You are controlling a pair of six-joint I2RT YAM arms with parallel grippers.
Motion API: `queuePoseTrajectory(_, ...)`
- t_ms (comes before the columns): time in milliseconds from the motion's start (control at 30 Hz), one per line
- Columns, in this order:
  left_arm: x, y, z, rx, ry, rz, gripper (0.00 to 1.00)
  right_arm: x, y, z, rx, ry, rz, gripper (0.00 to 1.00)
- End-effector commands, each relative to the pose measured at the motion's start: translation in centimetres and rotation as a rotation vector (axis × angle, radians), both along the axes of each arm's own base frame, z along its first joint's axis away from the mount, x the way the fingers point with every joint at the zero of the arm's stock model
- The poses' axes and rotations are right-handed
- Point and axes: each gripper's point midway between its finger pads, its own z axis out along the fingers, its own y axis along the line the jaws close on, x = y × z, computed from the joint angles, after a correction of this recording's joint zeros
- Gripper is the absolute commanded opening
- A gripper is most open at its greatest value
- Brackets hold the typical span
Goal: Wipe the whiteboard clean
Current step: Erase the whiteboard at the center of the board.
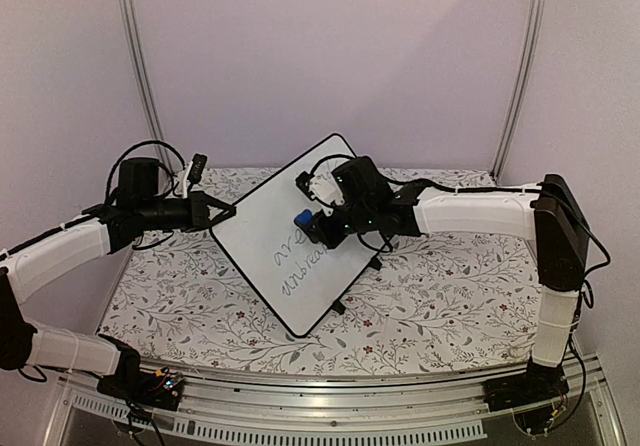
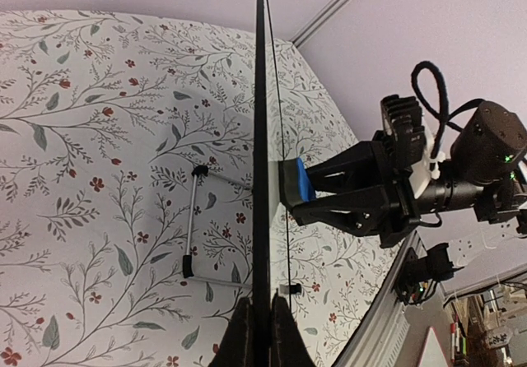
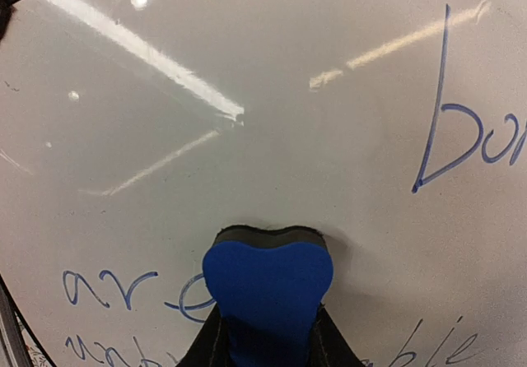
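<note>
The whiteboard (image 1: 270,221) is tilted up off the table, white with a thin black rim and blue handwriting (image 1: 300,256) on its lower half. My left gripper (image 1: 222,215) is shut on its left edge. In the left wrist view the whiteboard (image 2: 262,137) shows edge-on, and the left gripper (image 2: 262,313) pinches the rim from both sides. My right gripper (image 1: 318,224) is shut on a blue eraser (image 1: 303,216) whose dark felt is pressed flat against the board face. In the right wrist view the eraser (image 3: 268,276) sits over part of the written words on the whiteboard (image 3: 247,95), held in the right gripper (image 3: 268,327).
A floral cloth (image 1: 430,296) covers the table. Black clip feet (image 1: 340,306) stick out under the board's lower right edge, and a thin metal wire stand (image 2: 191,227) lies on the cloth behind the board. An aluminium rail (image 1: 330,386) runs along the near edge.
</note>
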Motion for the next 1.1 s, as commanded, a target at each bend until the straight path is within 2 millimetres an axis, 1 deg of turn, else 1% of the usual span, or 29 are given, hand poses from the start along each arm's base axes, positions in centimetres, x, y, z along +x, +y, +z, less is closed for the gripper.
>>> queuePoseTrajectory(0, -0.4, -0.8, 1.9, 0.002, -0.112, -0.063, 0.0, -0.5, -0.3, -2.4, -0.063, 0.065, 0.003, 0.14)
queuePoseTrajectory(67, -0.4, -0.8, 1.8, 0.003, -0.11, -0.064, 0.0, 0.5, 0.1, -1.5, -0.058, 0.036, -0.018, 0.14)
queuePoseTrajectory(200, -0.4, -0.8, 1.8, 0.002, -0.107, -0.068, 0.0, 2.7, 1.2, 1.3, -0.028, -0.015, -0.034, 0.14)
queuePoseTrajectory(233, -0.4, -0.8, 1.8, 0.002, -0.107, -0.067, 0.0, 3.6, 1.2, 1.4, -0.039, -0.036, -0.059, 0.14)
queuePoseTrajectory(300, -0.5, -0.8, 1.8, 0.001, -0.108, -0.068, 0.0, 4.9, 1.4, 2.8, -0.03, -0.064, -0.075, 0.14)
queuePoseTrajectory(367, -0.5, -0.8, 1.9, 0.002, -0.11, -0.069, 0.0, 5.8, 1.6, 3.2, -0.027, -0.072, -0.08, 0.15)
queuePoseTrajectory(433, -0.5, -0.8, 1.9, 0.003, -0.113, -0.067, 0.0, 6.7, 1.3, 3.6, -0.023, -0.081, -0.093, 0.15)
queuePoseTrajectory(500, -0.5, -0.8, 2.0, 0.003, -0.114, -0.068, 0.0, 7.1, 1.0, 3.7, -0.022, -0.082, -0.1, 0.15)
queuePoseTrajectory(600, -0.4, -0.7, 2.1, 0.006, -0.121, -0.06, 0.0, 6.6, 0.9, 4.0, -0.019, -0.082, -0.075, 0.15)
queuePoseTrajectory(667, -0.3, -0.5, 2.3, 0.012, -0.128, -0.053, 0.07, 5.9, 0.8, 4.4, -0.013, -0.078, -0.042, 0.15)
queuePoseTrajectory(700, -0.2, -0.3, 2.5, 0.012, -0.134, -0.047, 0.11, 5.4, 0.6, 5.2, -0.002, -0.084, -0.031, 0.15)
queuePoseTrajectory(733, -0.1, -0.1, 2.6, 0.01, -0.139, -0.04, 0.17, 5.1, 0.3, 5.5, -0.001, -0.089, -0.029, 0.15)
queuePoseTrajectory(767, 0.0, 0.1, 2.9, 0.006, -0.147, -0.033, 0.21, 4.8, -0.2, 6.2, 0.003, -0.1, -0.032, 0.15)
queuePoseTrajectory(800, 0.1, 0.4, 3.1, 0.003, -0.151, -0.028, 0.23, 4.6, -0.6, 6.4, 0.001, -0.105, -0.037, 0.15)
queuePoseTrajectory(833, 0.2, 0.6, 3.3, 0.001, -0.157, -0.023, 0.25, 4.3, -1.1, 7.6, 0.009, -0.122, -0.041, 0.15)
queuePoseTrajectory(867, 0.4, 0.8, 3.5, 0.002, -0.161, -0.016, 0.28, 4.2, -1.7, 8.1, 0.006, -0.135, -0.056, 0.15)
queuePoseTrajectory(900, 0.4, 0.9, 3.7, 0.003, -0.166, -0.012, 0.3, 4.1, -2.3, 8.3, 0.0, -0.143, -0.068, 0.15)
queuePoseTrajectory(933, 0.6, 1.0, 3.9, 0.004, -0.17, -0.006, 0.32, 4.0, -2.8, 9.1, 0.003, -0.157, -0.079, 0.16)
queuePoseTrajectory(967, 0.8, 1.1, 4.1, 0.008, -0.173, 0.004, 0.35, 3.8, -3.2, 9.1, -0.002, -0.159, -0.086, 0.15)
queuePoseTrajectory(1000, 0.9, 1.2, 4.6, 0.01, -0.181, 0.012, 0.4, 3.7, -3.6, 9.5, -0.002, -0.167, -0.095, 0.16)
queuePoseTrajectory(1033, 1.1, 1.3, 5.2, 0.014, -0.184, 0.019, 0.44, 3.6, -4.1, 9.3, -0.009, -0.167, -0.105, 0.16)
queuePoseTrajectory(1067, 1.3, 1.3, 6.1, 0.014, -0.196, 0.026, 0.51, 3.4, -4.5, 9.8, -0.005, -0.174, -0.114, 0.16)
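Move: The right hand holds the eraser against the slanted whiteboard. The leftover word "bonds" lies about 11 cm ahead of it, 2 cm right and 4 cm higher; "are" is some 4 cm left, 2 cm back and 2 cm lower, "unbreakable" about 2 cm back, level sideways, 4 cm below. From the left hand, pinching the board's left corner, "bonds" lies roughly 12 cm ahead, 13 cm right and 4 cm lower. Right hand takes the eraser about 9 cm forward-up, eases back, rises rightward off the board; left fingers open. ##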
